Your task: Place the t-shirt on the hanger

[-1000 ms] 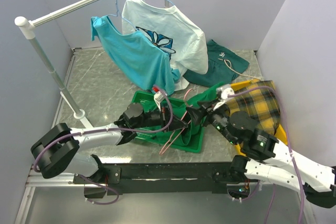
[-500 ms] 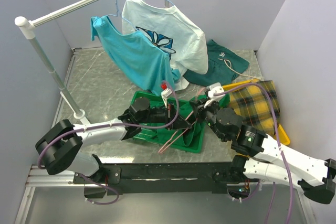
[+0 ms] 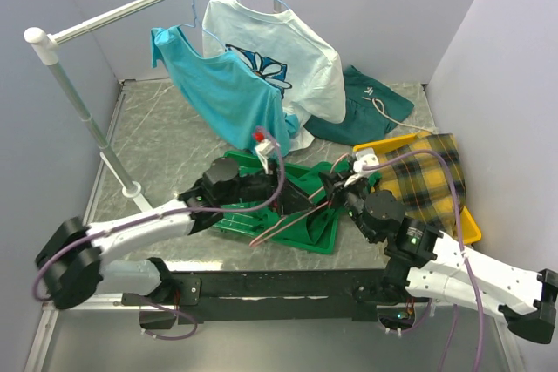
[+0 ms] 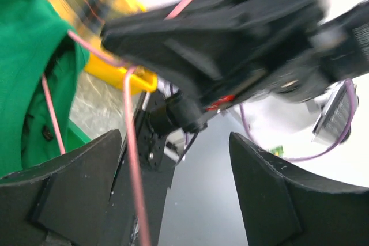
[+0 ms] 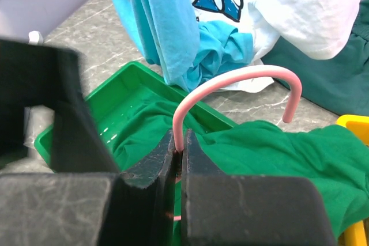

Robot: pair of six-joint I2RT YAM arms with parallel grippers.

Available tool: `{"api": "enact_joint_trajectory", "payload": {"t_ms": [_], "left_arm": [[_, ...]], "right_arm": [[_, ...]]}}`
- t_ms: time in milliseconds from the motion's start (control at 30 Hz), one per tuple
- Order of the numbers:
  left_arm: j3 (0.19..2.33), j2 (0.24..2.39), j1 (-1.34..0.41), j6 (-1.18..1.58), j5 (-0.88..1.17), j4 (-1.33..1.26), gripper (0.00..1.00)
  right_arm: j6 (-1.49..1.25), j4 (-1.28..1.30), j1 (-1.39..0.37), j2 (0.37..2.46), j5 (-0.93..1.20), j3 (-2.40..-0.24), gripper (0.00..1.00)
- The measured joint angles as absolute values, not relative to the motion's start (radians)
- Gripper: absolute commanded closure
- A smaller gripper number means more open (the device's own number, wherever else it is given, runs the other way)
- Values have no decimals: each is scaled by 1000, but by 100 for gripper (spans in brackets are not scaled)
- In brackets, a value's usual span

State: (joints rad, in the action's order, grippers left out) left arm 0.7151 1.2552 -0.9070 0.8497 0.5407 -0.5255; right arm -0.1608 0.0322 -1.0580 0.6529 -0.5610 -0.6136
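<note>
The bright green t-shirt lies bunched in a green tray at the table's front middle. It also shows in the right wrist view and the left wrist view. My right gripper is shut on the neck of the pink wire hanger, just below its hook, above the shirt. The hanger's wire slants down over the tray's front edge. My left gripper is open facing the right one. The pink wire runs close to its left finger.
A clothes rail at the back holds a turquoise shirt and a white flower-print shirt on light-blue hangers. A teal garment lies back right. A yellow tray with a plaid cloth sits right. The rail's pole base stands left.
My right gripper has moved left with the hanger, and the hanger's lower end has swung left. My left arm has drawn back slightly to the left, with its jaws still open.
</note>
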Motion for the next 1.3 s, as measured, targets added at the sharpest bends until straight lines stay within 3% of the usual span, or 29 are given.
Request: {"api": "enact_joint_trajectory", "payload": {"t_ms": [333,600,700,867,967,1067,1133,1167,1300], "left_arm": [[719,805,-875,855,141,-175,47],[783,1063,-944,823,-99,212,45],[782,1168,-995,819,-180,325,38],[763,1193,-1040,825,-229,358,35],[739,1196,-1044,830,-214,316,44],[710,1212,-1044,839,-180,262,71],[695,1224,-1044,843,-161,236,95],[691,1226,-1044,848,-152,228,99],[690,1203,-1034,852,-128,220,99]], "right_arm": [[-196,-12,-1058,503,-559,-453,100],[-235,-27,-1058,361,-559,-386,100],[-245,-27,-1058,360,-560,-385,100],[-249,-27,-1058,359,-562,-385,100],[-247,-37,-1058,365,-561,-385,100],[-237,-50,-1058,401,-562,-390,100],[-229,-58,-1058,431,-561,-393,100],[-222,-62,-1058,445,-561,-395,100],[-187,-76,-1058,498,-566,-407,100]]}}
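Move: The left hand's open fingers are around the pink hanger's rods. The green T-shirt's near-left fold lies about 8 cm to its left, 2 cm ahead and 17 cm below; the green tray's middle is some 7 cm ahead, 5 cm left and 22 cm below. From the right hand, which holds the hanger by its neck, that fold lies roughly 14 cm left, 3 cm back and 17 cm below. Up and to its left, the left hand leaves the hanger by about 8 cm each way, edges forward, then plunges some 24 cm towards the T-shirt in the tray, its fingers swinging from pointing right to slanting down and forward-right. There they shut, pinching the near-left fold. The right hand keeps its grip on the hanger, sinking about 3 cm while easing slightly right. ##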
